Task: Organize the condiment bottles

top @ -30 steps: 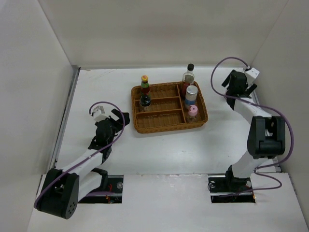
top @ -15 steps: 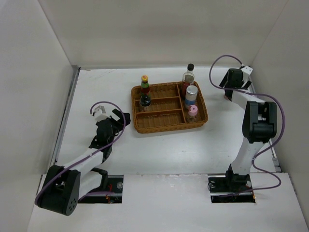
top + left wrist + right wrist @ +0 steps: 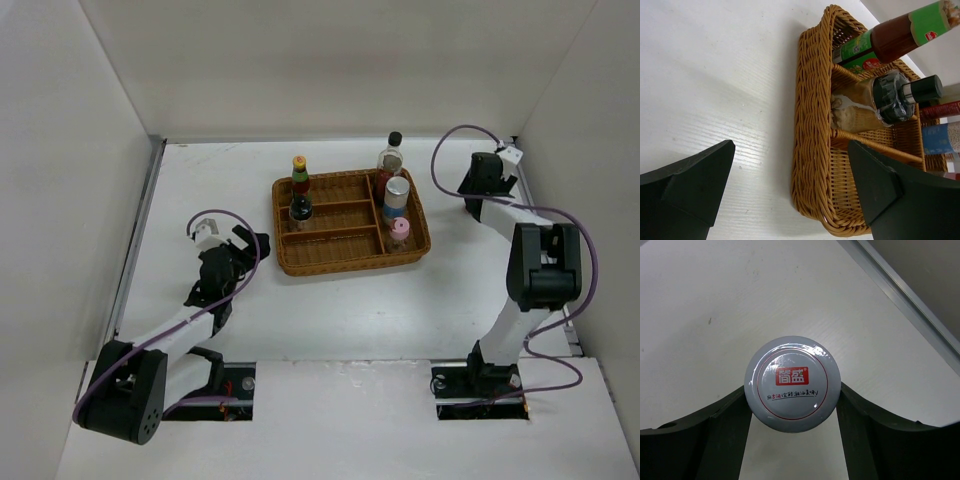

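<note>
In the right wrist view my right gripper (image 3: 791, 394) is shut on the short silver-lidded jar (image 3: 792, 377), a finger against each side below its lid, on the white table. In the top view the right gripper (image 3: 484, 178) is right of the wicker tray (image 3: 345, 262) and hides the jar. In the tray stand the yellow-red-capped bottle (image 3: 299, 172), the small black-capped bottle (image 3: 300, 207), the tall dark-sauce bottle (image 3: 391, 153), the blue-label jar (image 3: 397, 196) and the pink-capped shaker (image 3: 399, 232). My left gripper (image 3: 243, 250) is open and empty, left of the tray.
In the left wrist view the tray's near corner (image 3: 815, 165) lies between my open fingers. A metal rail (image 3: 905, 295) along the right wall runs close behind the jar. White walls enclose the table on three sides.
My right gripper has moved a little left and down over the short jar. The left arm and the bottles in the tray have not moved.
</note>
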Available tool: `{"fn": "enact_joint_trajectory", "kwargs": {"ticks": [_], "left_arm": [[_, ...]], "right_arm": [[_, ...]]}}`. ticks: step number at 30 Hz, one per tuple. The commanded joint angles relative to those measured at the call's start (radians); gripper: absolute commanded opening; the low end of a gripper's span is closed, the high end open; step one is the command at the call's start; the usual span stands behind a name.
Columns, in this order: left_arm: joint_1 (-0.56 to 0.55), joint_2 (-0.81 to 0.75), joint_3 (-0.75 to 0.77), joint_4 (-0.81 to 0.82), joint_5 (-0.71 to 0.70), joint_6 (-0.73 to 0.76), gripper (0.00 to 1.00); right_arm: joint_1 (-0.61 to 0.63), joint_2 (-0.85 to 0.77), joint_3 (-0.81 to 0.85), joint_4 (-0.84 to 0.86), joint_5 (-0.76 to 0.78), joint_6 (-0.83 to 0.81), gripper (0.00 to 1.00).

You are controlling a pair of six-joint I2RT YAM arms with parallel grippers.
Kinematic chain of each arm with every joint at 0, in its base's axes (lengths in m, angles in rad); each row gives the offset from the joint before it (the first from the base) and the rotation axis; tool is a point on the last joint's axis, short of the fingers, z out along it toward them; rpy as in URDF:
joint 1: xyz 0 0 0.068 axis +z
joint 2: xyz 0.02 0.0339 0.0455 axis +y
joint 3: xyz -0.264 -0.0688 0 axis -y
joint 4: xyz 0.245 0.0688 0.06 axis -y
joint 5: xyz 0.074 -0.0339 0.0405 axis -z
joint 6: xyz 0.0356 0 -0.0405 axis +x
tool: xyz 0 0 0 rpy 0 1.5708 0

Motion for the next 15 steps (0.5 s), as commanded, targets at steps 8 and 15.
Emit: {"fn": "enact_joint_trajectory", "kwargs": {"ticks": [8, 15], "left_arm": [[0.007, -0.044, -0.004, 0.058, 0.002, -0.005, 1.0], [0.011, -0.061, -0.009, 0.054, -0.004, -0.005, 1.0]], "right_arm": [[0.254, -0.471, -0.089, 0.172, 0.102, -0.071, 0.48], [0.558, -0.508, -0.034, 0.178, 0.093, -0.121, 0.48]]}}
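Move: The right hand already grips the grey-lidded jar; the tray's right compartment lies about 19 cm to its left, 3 cm back and some 5 cm lower. In that compartment, the white can is 20 cm left and 1 cm back, the clear bottle 23 cm left and 3 cm ahead, the pink-lidded jar 19 cm left and 8 cm back. From the left hand the compartment is roughly 37 cm right, 5 cm ahead and 6 cm lower. The right hand, gripping the grey-lidded jar, swings it about 20 cm up and 20 cm left, over the tray. ##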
